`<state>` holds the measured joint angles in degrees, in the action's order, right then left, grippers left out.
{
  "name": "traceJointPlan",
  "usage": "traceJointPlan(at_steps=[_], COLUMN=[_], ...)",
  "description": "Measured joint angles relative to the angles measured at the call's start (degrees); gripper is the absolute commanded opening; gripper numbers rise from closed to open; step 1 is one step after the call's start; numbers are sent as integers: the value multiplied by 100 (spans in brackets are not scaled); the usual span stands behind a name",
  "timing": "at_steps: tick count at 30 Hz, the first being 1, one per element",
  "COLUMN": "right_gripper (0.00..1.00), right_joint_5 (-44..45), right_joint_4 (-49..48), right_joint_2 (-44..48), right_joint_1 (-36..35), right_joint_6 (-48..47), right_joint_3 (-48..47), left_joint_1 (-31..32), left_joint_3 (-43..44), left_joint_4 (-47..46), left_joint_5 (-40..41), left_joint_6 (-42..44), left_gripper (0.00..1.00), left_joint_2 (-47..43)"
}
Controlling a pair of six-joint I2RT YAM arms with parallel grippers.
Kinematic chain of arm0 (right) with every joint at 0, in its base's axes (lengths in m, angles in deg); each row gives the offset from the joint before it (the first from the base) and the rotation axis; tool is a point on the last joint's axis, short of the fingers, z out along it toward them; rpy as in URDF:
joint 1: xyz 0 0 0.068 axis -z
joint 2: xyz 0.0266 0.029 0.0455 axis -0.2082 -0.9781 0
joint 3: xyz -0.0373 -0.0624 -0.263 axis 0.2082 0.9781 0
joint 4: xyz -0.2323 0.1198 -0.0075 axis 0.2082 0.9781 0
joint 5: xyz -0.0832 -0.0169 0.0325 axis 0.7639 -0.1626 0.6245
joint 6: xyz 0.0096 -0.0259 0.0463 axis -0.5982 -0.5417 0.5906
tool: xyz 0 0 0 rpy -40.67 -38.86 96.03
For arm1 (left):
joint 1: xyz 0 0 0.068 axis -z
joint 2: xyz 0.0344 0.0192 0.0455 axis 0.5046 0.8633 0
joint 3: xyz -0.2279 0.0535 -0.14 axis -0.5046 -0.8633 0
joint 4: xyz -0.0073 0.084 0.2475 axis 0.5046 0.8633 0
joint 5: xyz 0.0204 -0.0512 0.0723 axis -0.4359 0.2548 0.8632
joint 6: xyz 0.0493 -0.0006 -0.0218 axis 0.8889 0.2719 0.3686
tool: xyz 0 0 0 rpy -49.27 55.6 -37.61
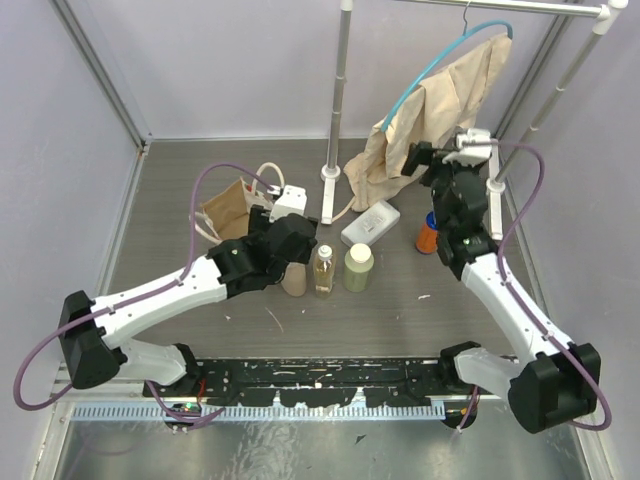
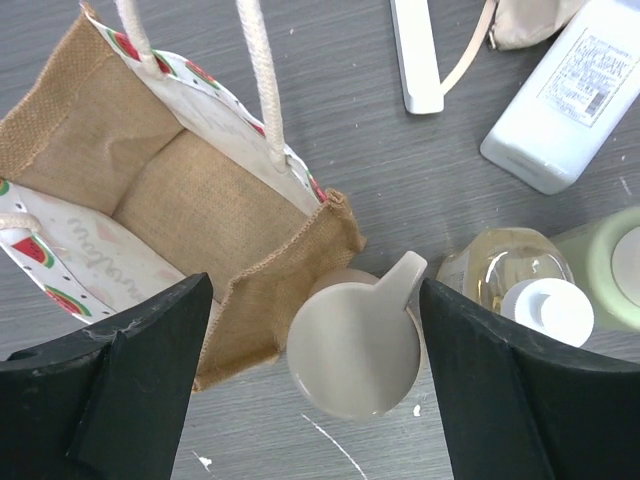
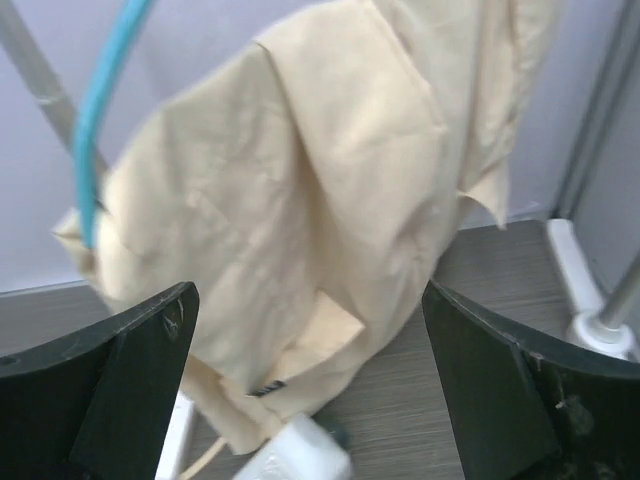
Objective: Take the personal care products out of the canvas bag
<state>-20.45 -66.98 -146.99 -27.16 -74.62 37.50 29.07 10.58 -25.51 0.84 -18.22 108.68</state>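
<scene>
The canvas bag (image 1: 228,208) stands at the left, and the left wrist view looks into its open mouth (image 2: 190,200), where only fabric shows. Beside it stands a tan bottle with a peach cap (image 2: 355,345). My left gripper (image 2: 315,340) is open around that cap, with a gap on each side. To the right stand a slim amber bottle (image 1: 323,270) and an olive-green bottle (image 1: 358,268). A white flat-sided bottle (image 1: 370,223) lies behind them. My right gripper (image 1: 425,160) is open and empty, raised toward the hanging cloth.
A beige cloth (image 3: 320,200) on a teal hanger (image 3: 100,120) hangs from the rack at the back right. The rack's post (image 1: 338,100) and white foot (image 2: 415,55) stand mid-table. A small orange bottle (image 1: 427,238) stands by my right arm.
</scene>
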Motion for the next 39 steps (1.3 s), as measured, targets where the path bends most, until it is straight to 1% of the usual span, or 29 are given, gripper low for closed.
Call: traceJointPlan(at_steps=[2,4,7,9,12,15,19,22,26,34,39], right_gripper=[100,100,100,100,100,100,100,100,100,100,100], right_joint_5=[-118,-442,-931,-1250,-1443,-1436,-1342,-1257,-1097,-374,-17], right_joint_4=[1231,2251,3377,4140,4830,5416,5814,5827,5790,5665,5641], right_joint_2=[-205,-592,-1241,-1832,-2511,-3042,-3375,-3512,-3873,-4787,-5012], right_joint_1=[-92,-118,-142,-168,-214,-293,-400,-479,-562,-732,-789], right_joint_6=[398,859,1504,1961,2422,2809,3279,3578,3882,4675,5049], right_joint_3=[-896,-1790,-2763,-3368,-3733,-3742,-3528,-3362,-3292,-3106,-3123], left_joint_1=[0,0,0,0,0,0,0,0,0,0,0], left_joint_3=[0,0,0,15,79,85,83,83,74,31,31], left_joint_4=[0,0,11,92,308,431,479,479,481,481,479], left_joint_5=[31,68,140,236,354,420,487,509,505,496,494], left_joint_6=[0,-9,-59,-177,-376,-511,-597,-627,-640,-647,-636], left_gripper=[91,91,91,91,90,90,90,90,90,90,90], left_joint_2=[-114,-223,-409,-511,-614,-789,-1141,-1294,-1305,-1300,-1300])
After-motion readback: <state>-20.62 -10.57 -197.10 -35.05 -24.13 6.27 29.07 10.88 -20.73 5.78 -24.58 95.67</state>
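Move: My right hand is high and empty, fingers forward: the white bottle lying on the table is about 11 cm to its left, 2 cm ahead and 32 cm below. The green jar stands some 12 cm nearer me than that bottle and 2 cm farther left; the orange pump bottle is 4 cm to the hand's right, level with it and 27 cm down. From my left hand, the beige pump bottle is straight below, its middle 11 cm down; the canvas bag is 12 cm left and 7 cm ahead, the white bottle 18 cm right and 13 cm ahead. I swing my wide-open right hand left and a little forward, then drop it some 31 cm onto the lying white bottle, drawing back slightly as it goes down and tipping the fingers about 65 degrees downward until they straddle the bottle's sides, still open. Meanwhile my left hand, already open, rises about 6 cm off the beige pump bottle and shifts left over the canvas bag's side, then waits. ##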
